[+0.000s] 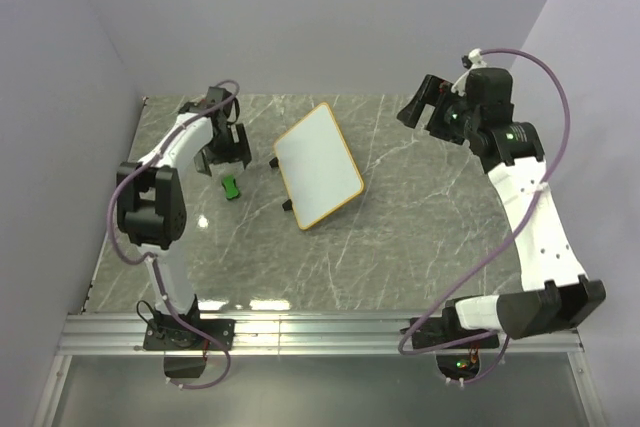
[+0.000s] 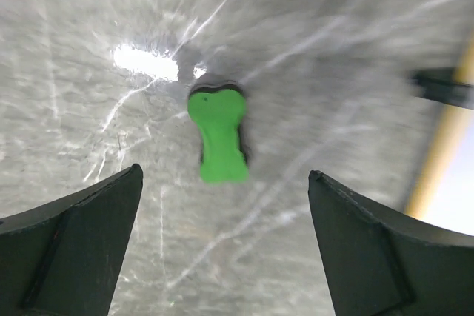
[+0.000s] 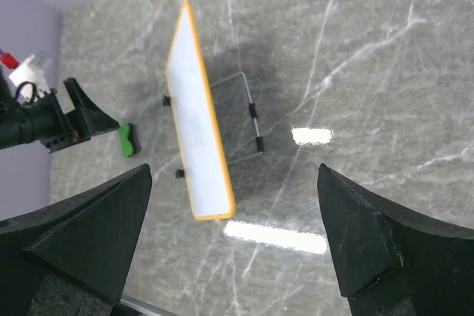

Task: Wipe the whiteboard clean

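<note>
The whiteboard (image 1: 318, 165), white with a tan frame and small black feet, stands tilted in the middle of the marble table. It also shows in the right wrist view (image 3: 196, 131), and its edge shows in the left wrist view (image 2: 448, 146). I see no marks on its face. A small green bow-shaped eraser (image 1: 231, 187) lies flat on the table left of the board. My left gripper (image 1: 224, 159) hovers open and empty just above the eraser (image 2: 217, 135), jaws wide (image 2: 226, 175). My right gripper (image 1: 420, 105) is open and empty, raised at the back right (image 3: 235, 172).
A thin wire stand (image 3: 248, 120) props the board from behind. Purple walls close in the left, back and right. A metal rail (image 1: 320, 332) runs along the near edge of the table. Bright light glares sit on the marble (image 3: 275, 236).
</note>
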Robot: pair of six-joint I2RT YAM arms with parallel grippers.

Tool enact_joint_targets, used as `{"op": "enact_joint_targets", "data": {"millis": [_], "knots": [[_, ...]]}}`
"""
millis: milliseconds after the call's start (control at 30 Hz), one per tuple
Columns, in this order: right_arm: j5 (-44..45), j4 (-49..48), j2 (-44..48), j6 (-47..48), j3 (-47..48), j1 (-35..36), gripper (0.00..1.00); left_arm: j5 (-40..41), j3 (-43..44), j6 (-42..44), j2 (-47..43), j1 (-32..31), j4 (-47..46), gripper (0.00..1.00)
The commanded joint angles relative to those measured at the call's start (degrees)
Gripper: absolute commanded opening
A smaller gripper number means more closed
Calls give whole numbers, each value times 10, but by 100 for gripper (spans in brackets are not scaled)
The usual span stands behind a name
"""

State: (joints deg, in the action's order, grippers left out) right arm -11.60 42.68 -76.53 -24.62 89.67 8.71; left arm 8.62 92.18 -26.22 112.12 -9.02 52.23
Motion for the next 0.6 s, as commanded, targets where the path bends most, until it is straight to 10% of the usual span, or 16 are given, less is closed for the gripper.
{"op": "enact_joint_targets", "data": {"millis": [0, 567], "knots": [[14, -9, 38, -17, 16, -3, 100, -26, 60, -1, -94, -3, 30, 97], [95, -101, 204, -103, -19, -2, 100, -131, 113, -26, -362, -28, -121, 99]]}}
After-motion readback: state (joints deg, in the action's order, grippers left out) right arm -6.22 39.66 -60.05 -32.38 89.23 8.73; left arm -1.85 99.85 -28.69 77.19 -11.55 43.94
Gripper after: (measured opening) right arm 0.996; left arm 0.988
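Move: The green eraser lies free on the table some 7 cm below the open left hand, about 3 cm back of it and level sideways. The whiteboard, propped on its stand, is centred about 26 cm to that hand's right, 3 cm ahead and a touch lower. From the raised right hand the whiteboard is roughly 24 cm left, 7 cm ahead and 27 cm down; the eraser is about 49 cm left, 2 cm ahead and 32 cm down. Touching nothing, the left hand heads almost straight up and away from the eraser, about 30 cm, while its wrist swings the down-pointing fingers up towards forward by some 50 degrees. The right hand carries on rising and draws back, away from the whiteboard, tipping its fingers up somewhat. Both grippers stay wide open. ##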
